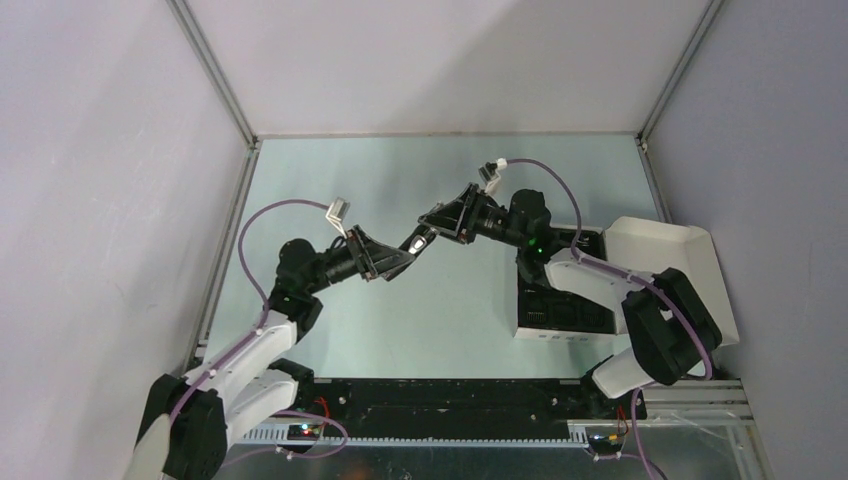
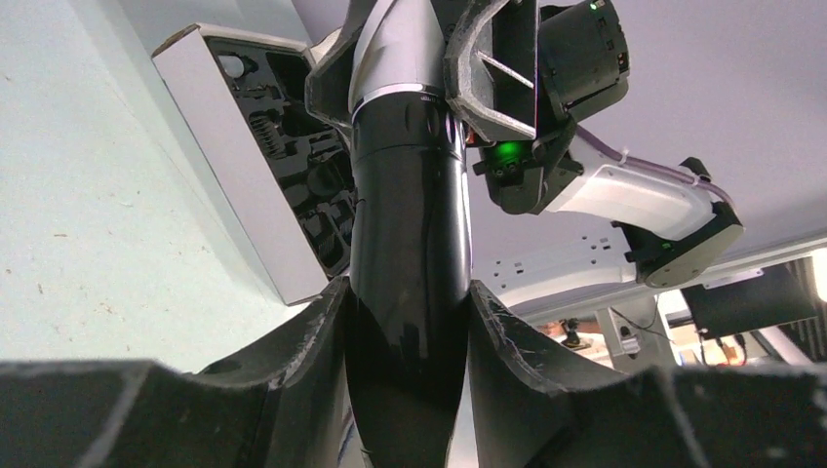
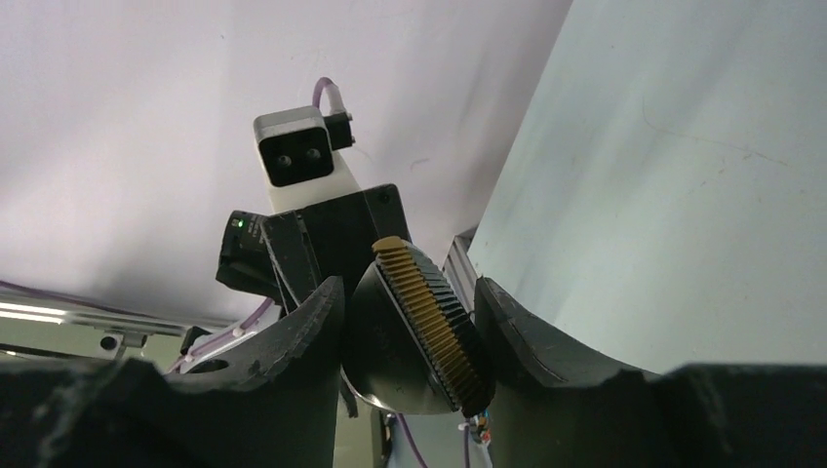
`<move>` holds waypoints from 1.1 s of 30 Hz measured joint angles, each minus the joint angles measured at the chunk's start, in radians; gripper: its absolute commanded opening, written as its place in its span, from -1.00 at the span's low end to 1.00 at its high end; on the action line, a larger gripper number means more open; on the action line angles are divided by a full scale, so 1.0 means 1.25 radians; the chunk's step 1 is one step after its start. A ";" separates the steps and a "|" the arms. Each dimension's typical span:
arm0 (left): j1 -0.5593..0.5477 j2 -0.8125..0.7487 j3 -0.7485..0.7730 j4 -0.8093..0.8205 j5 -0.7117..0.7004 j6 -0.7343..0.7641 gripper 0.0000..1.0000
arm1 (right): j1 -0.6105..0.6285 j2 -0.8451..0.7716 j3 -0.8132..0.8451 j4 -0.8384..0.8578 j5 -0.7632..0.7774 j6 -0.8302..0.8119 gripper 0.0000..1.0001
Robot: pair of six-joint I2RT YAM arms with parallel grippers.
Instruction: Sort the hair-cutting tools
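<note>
The black clipper body (image 1: 415, 243) hangs in the air over the middle of the table, held between both arms. My left gripper (image 1: 400, 256) is opening around its glossy black lower end (image 2: 410, 253), both fingers still close to its sides. My right gripper (image 1: 432, 226) comes from the opposite side and is closed around the silvery tip. In the right wrist view the toothed blade head (image 3: 421, 331) sits between the right fingers (image 3: 302, 331), touching both. The other small pieces cannot be made out apart from shapes inside the box insert.
The flat white box (image 1: 550, 333) with a black insert lies at the right, under the right arm, its lid (image 1: 665, 260) open to the right. In the left wrist view its white wall (image 2: 234, 166) stands beside the clipper. Metal frame rails edge the table.
</note>
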 measured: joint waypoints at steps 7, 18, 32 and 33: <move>-0.001 -0.042 0.046 -0.181 -0.077 0.110 0.61 | -0.072 -0.099 -0.042 -0.110 -0.011 -0.056 -1.00; 0.014 -0.204 0.206 -0.618 -0.428 0.374 0.98 | -0.314 -0.398 -0.117 -0.477 0.080 -0.199 -1.00; 0.070 -0.341 0.219 -0.794 -0.885 0.579 0.99 | -0.606 -0.618 -0.186 -0.919 0.256 -0.344 -1.00; 0.071 -0.344 0.219 -0.794 -0.903 0.586 0.99 | -0.610 -0.623 -0.194 -0.929 0.265 -0.344 -1.00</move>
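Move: The clipper is held by both hands between them: its middle is about 3 cm ahead and 4 cm to the right of the left hand, roughly level with it. The right hand has hold of the blade end. From the right hand, the middle of the open tool box lies some 30 cm to the right, about 2 cm back and 23 cm below; the box's folded-out lid is about 22 cm farther right, beyond the box and level with it. The left fingers open wide and let go of the clipper handle, and that hand draws back from the handover about 22 cm to the left and slightly forward, swinging some 60 degrees counter-clockwise as its fingers turn from pointing right to pointing forward and down. Meanwhile the right hand keeps its pinch on the blade end and carries the clipper about 32 cm right, nearly level at first and then sinking some 10 cm over the box, while the wrist swings about 55 degrees clockwise and the fingers tip downward. ##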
